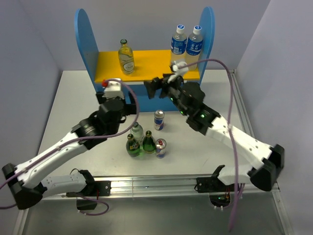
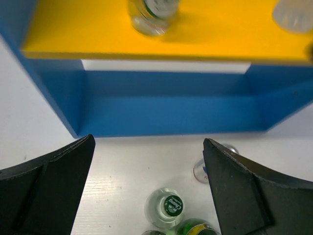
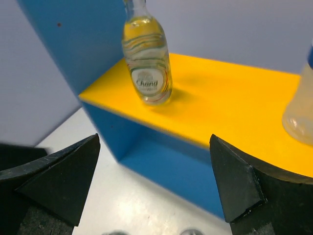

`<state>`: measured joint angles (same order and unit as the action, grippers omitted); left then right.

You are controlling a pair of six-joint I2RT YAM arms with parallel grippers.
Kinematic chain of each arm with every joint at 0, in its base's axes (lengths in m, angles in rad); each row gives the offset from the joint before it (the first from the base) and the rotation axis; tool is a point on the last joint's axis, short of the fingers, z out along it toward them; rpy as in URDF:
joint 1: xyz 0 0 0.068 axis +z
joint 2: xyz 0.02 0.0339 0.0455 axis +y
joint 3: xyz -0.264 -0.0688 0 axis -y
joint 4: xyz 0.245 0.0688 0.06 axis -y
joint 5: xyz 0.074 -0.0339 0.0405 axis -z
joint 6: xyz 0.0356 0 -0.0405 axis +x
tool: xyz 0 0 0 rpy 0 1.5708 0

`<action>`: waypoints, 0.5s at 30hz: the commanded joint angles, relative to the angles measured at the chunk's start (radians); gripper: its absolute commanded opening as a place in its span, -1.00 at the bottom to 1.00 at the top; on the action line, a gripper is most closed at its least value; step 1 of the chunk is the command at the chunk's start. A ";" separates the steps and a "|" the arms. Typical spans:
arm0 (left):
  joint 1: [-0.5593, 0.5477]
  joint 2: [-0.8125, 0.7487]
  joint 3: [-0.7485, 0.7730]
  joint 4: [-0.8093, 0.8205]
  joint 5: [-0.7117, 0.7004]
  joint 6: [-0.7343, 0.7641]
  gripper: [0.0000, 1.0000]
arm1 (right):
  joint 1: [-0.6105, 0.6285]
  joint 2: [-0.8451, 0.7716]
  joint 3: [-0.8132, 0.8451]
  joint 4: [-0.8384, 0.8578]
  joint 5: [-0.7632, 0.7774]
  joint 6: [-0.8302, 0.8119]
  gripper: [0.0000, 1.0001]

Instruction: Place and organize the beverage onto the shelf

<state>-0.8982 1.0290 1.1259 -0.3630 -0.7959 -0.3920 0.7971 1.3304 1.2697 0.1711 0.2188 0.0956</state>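
Observation:
One clear glass bottle (image 1: 125, 56) stands upright on the yellow upper board of the blue shelf (image 1: 156, 61); the right wrist view shows the same bottle (image 3: 146, 58). On the table in front of the shelf stand a second clear bottle (image 1: 136, 131), two green bottles (image 1: 132, 146) (image 1: 148, 143) and two blue-and-silver cans (image 1: 159, 119) (image 1: 160, 148). My left gripper (image 1: 131, 105) hovers open just behind this group, with the clear bottle's cap (image 2: 172, 205) below its fingers. In front of the lower shelf opening hangs my right gripper (image 1: 155, 87), open with nothing in it.
Two taller plastic bottles with blue labels (image 1: 179, 41) (image 1: 194, 43) stand on the right end of the yellow board. The shelf's tall blue side panels (image 1: 84, 39) rise at both ends. Grey walls close in the white table (image 1: 73, 98) on three sides.

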 commanded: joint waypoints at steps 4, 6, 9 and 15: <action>-0.004 0.172 -0.024 0.052 0.118 0.001 0.99 | 0.019 -0.319 -0.243 0.010 0.057 0.081 1.00; -0.004 0.197 -0.051 0.073 0.127 -0.011 0.99 | 0.022 -0.403 -0.300 -0.031 0.074 0.087 1.00; -0.004 0.230 -0.075 0.090 0.149 -0.025 0.99 | 0.025 -0.503 -0.372 -0.082 0.103 0.093 1.00; -0.004 0.347 -0.066 0.196 0.267 0.004 0.99 | 0.025 -0.605 -0.486 -0.104 0.142 0.099 1.00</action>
<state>-0.8982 1.3361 1.0473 -0.2714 -0.6136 -0.4042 0.8158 0.7441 0.8173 0.0875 0.3248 0.1791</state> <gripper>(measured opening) 0.994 0.998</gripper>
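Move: From the left hand, the rear blue-and-silver can stands about 14 cm to the right and 6 cm ahead, some 26 cm below. At similar depth, the clear bottle is roughly 4 cm right and 1 cm back; the middle green bottle is 10 cm right and 6 cm back. The shelf bottle's former carrier, the right hand, has that can almost straight below, about 33 cm down and 2 cm to its right. Bring the open left gripper down about 13 cm and some 7 cm right, over the clear bottle's side towards the rear can, tipping the fingers down roughly 15 degrees with a slight roll and clockwise turn. Meanwhile pull the empty, open right gripper right and back, away from the shelf, sinking a little at the end. ##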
